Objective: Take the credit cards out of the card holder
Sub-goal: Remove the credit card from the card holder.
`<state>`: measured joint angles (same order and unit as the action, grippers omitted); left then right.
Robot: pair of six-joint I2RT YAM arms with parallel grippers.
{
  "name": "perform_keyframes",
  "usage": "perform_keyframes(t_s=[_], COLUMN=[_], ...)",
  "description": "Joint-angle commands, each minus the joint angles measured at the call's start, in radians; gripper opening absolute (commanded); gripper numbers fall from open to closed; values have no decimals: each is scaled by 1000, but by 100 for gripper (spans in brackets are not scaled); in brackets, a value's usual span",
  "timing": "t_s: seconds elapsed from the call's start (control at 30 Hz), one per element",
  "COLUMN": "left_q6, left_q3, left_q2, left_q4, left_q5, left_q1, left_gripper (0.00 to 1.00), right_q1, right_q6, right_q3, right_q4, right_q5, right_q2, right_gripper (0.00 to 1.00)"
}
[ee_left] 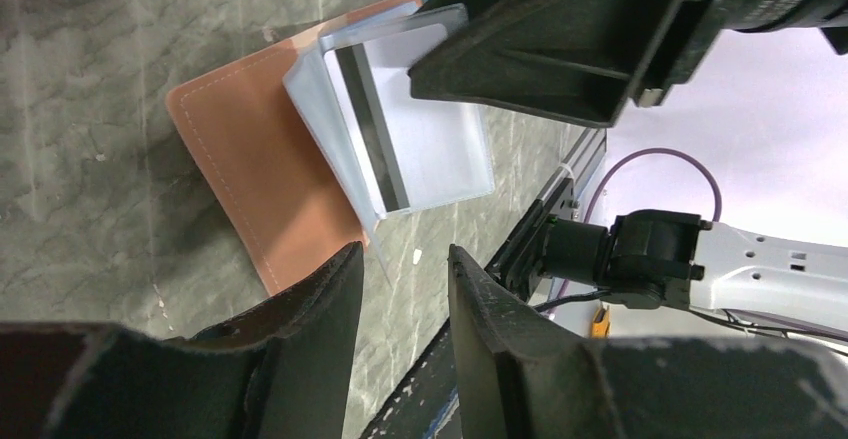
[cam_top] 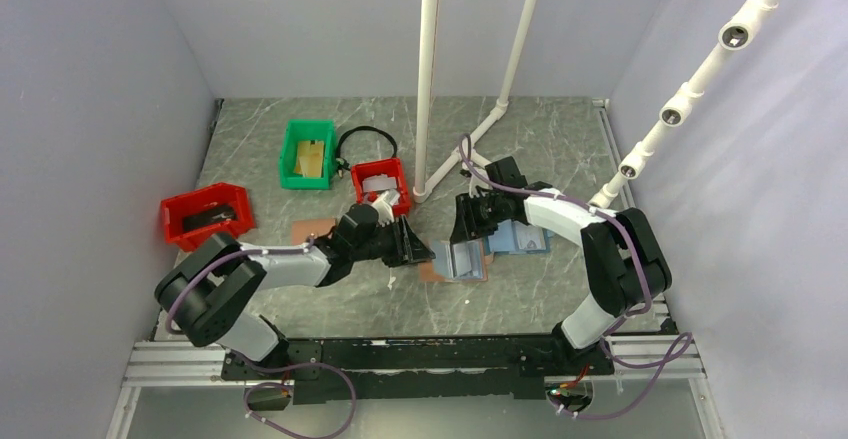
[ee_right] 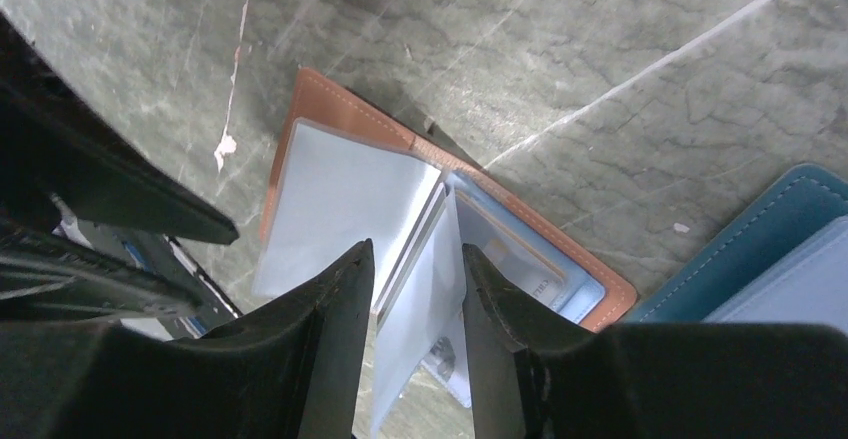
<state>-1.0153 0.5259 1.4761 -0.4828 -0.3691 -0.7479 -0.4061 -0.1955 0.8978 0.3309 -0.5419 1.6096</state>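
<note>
The card holder (cam_top: 432, 271) lies open on the table, brown outside (ee_left: 270, 189) and light blue inside (ee_right: 575, 284). A pale leaf (ee_right: 340, 199) covers its left half. One of the credit cards (ee_right: 520, 259) sits in the right pocket. Another pale card (ee_left: 365, 129) with a dark stripe stands upright from the fold. My right gripper (cam_top: 468, 231) (ee_right: 417, 249) is open, its fingers on either side of that upright card (ee_right: 430, 299). My left gripper (cam_top: 418, 251) (ee_left: 405, 254) hovers open beside the holder's left edge with nothing between its fingers.
An all-blue bifold holder (cam_top: 525, 239) (ee_right: 790, 229) lies just right of the brown one. Two red bins (cam_top: 207, 214) (cam_top: 382, 184) and a green bin (cam_top: 308, 154) stand at the back left. White pipes (cam_top: 427, 79) rise behind. A flat brown piece (cam_top: 312, 229) lies left.
</note>
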Motion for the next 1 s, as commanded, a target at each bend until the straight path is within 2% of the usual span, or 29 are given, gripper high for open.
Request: perform_keyframes(t_s=[0.0, 0.17, 0.23, 0.3, 0.37, 0.4, 0.5, 0.8, 0.97], left_q6=[-3, -2, -3, -2, -5, -7, -24, -144, -140], left_q3=[38, 54, 66, 75, 78, 78, 71, -5, -28], left_q2=[36, 61, 74, 85, 96, 102, 127, 265, 278], left_q4=[-94, -111, -127, -141, -160, -172, -211, -427, -394], left_q5=[-27, -27, -28, -28, -22, -20, -13, 3, 32], left_q1=[-10, -16, -21, -25, -31, -33, -44, -59, -59], left_gripper=[41, 41, 41, 40, 40, 40, 40, 43, 47], right_q1=[7, 7, 7, 7, 7, 7, 7, 15, 35], right_q6=[43, 65, 65, 65, 64, 64, 56, 24, 18], right_q3=[33, 40, 39, 37, 36, 38, 36, 22, 17], right_q4=[37, 51, 53, 53, 53, 53, 42, 4, -10], right_q5=[-66, -116, -106, -102, -110, -119, -191, -284, -321], right_q2=[16, 39, 38, 34, 33, 34, 37, 66, 65], right_gripper=[41, 41, 38, 25, 6, 0, 0, 0, 0])
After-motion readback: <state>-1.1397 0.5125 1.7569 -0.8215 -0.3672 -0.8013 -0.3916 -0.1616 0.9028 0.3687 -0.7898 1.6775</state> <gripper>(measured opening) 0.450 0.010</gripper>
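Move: The striped credit card sits in the raised clear sleeve of the open brown card holder, level with the left hand or a centimetre back, some 7 cm to its right and 6 cm below. From the right hand, whose open fingers already straddle the sleeve's edge, the card's middle is about 4 cm back, 1 cm right and 2 cm lower. The brown holder's middle lies roughly 5 cm back and 1 cm left of the right hand, the blue holder about 12 cm right and 1 cm back, both 4 cm down. Back by about 1.5 cm and slightly down goes the right hand, then it shuts fully, pinching the thin sleeve edge, and keeps drawing back and left, rising a little as the wrist tilts some 15 degrees. Rightwards, meanwhile, the left hand carries its still-open fingers about 3.5 cm towards the striped card, then sinks some 4.5 cm over the holder's left-hand sleeve, seemingly touching it at the end. ##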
